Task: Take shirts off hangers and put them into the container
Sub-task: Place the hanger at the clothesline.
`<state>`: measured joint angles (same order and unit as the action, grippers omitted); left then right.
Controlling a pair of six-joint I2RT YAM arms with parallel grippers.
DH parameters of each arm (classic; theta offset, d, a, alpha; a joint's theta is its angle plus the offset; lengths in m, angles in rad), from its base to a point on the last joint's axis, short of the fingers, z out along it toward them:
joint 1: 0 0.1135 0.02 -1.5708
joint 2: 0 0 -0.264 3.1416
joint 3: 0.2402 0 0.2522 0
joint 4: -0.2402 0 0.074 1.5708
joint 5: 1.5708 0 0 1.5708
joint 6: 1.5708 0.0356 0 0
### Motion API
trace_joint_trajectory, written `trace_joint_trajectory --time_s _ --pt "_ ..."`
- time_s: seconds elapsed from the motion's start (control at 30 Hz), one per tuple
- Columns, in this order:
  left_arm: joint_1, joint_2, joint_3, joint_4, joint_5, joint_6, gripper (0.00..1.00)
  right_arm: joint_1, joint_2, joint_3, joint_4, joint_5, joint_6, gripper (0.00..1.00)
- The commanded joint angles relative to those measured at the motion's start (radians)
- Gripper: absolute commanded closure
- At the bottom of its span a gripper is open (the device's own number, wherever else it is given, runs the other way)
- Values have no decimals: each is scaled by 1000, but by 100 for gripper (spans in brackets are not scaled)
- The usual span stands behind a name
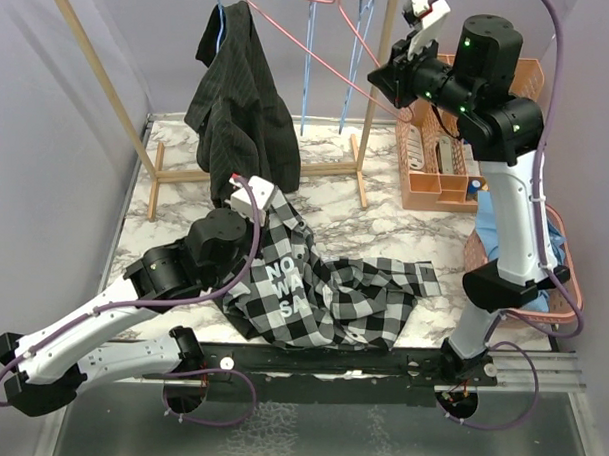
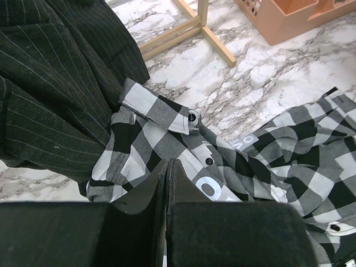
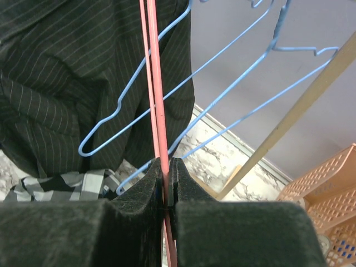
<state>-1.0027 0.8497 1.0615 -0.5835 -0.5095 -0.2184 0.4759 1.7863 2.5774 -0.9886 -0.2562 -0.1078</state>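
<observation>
The black-and-white checked shirt (image 1: pixel 322 289) lies crumpled on the marble table. My left gripper (image 1: pixel 265 209) is at its collar end, jaws pressed shut on the checked cloth (image 2: pixel 150 111); in the left wrist view the left gripper (image 2: pixel 167 162) holds the fabric up. The black pinstriped shirt (image 1: pixel 239 96) hangs on the wooden rack. My right gripper (image 1: pixel 389 86) is raised by the rack, and in the right wrist view the right gripper (image 3: pixel 168 160) is shut on a pink hanger (image 3: pixel 156 83). The salmon container (image 1: pixel 571 287) sits at the right with light blue cloth (image 1: pixel 556 239) in it.
Bare light blue hangers (image 1: pixel 310 58) hang from the rack's top bar; one blue hanger (image 3: pixel 82 149) shows beside the pink one. The rack's wooden foot (image 1: pixel 358 175) stands on the table. A peach organizer (image 1: pixel 436 183) is behind the right arm.
</observation>
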Motion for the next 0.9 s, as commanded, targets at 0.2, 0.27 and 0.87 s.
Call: trace_joint_trajectory --time_s 0.2,0.27,0.87 --pt "0 32 77 -6 22 -38 100 -3 112 59 137 -23 87 99" --pt "0 39 81 -7 27 -39 100 -3 122 58 166 -35 94 99" --pt "-30 99 75 10 28 -56 100 83 237 90 276 5 93 99"
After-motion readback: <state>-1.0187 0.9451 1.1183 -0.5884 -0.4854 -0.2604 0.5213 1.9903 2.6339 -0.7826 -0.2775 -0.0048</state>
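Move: Beyond the right hand, which still grips the pink hanger near one lower corner, the rail spot between dark shirt and blue hangers is about 16 cm ahead, 14 left and 14 above. The two empty blue hangers hang some 16 cm ahead, the nearer about 4 cm left, the farther 11; the dark shirt is 12 ahead, 23 left. From the left hand, that rail spot lies roughly 31 cm ahead, 4 right, 34 up. Reaching forward and left with the pink hanger, the right hand takes it about 5 cm each way towards the clothesline while dipping some 2 cm, then slides mostly left, pushing among the blue hangers; fingers stay shut on the hanger. The empty left hand, closed, rises a little, sinks back and drifts about 2 cm right over the plaid shirt. ##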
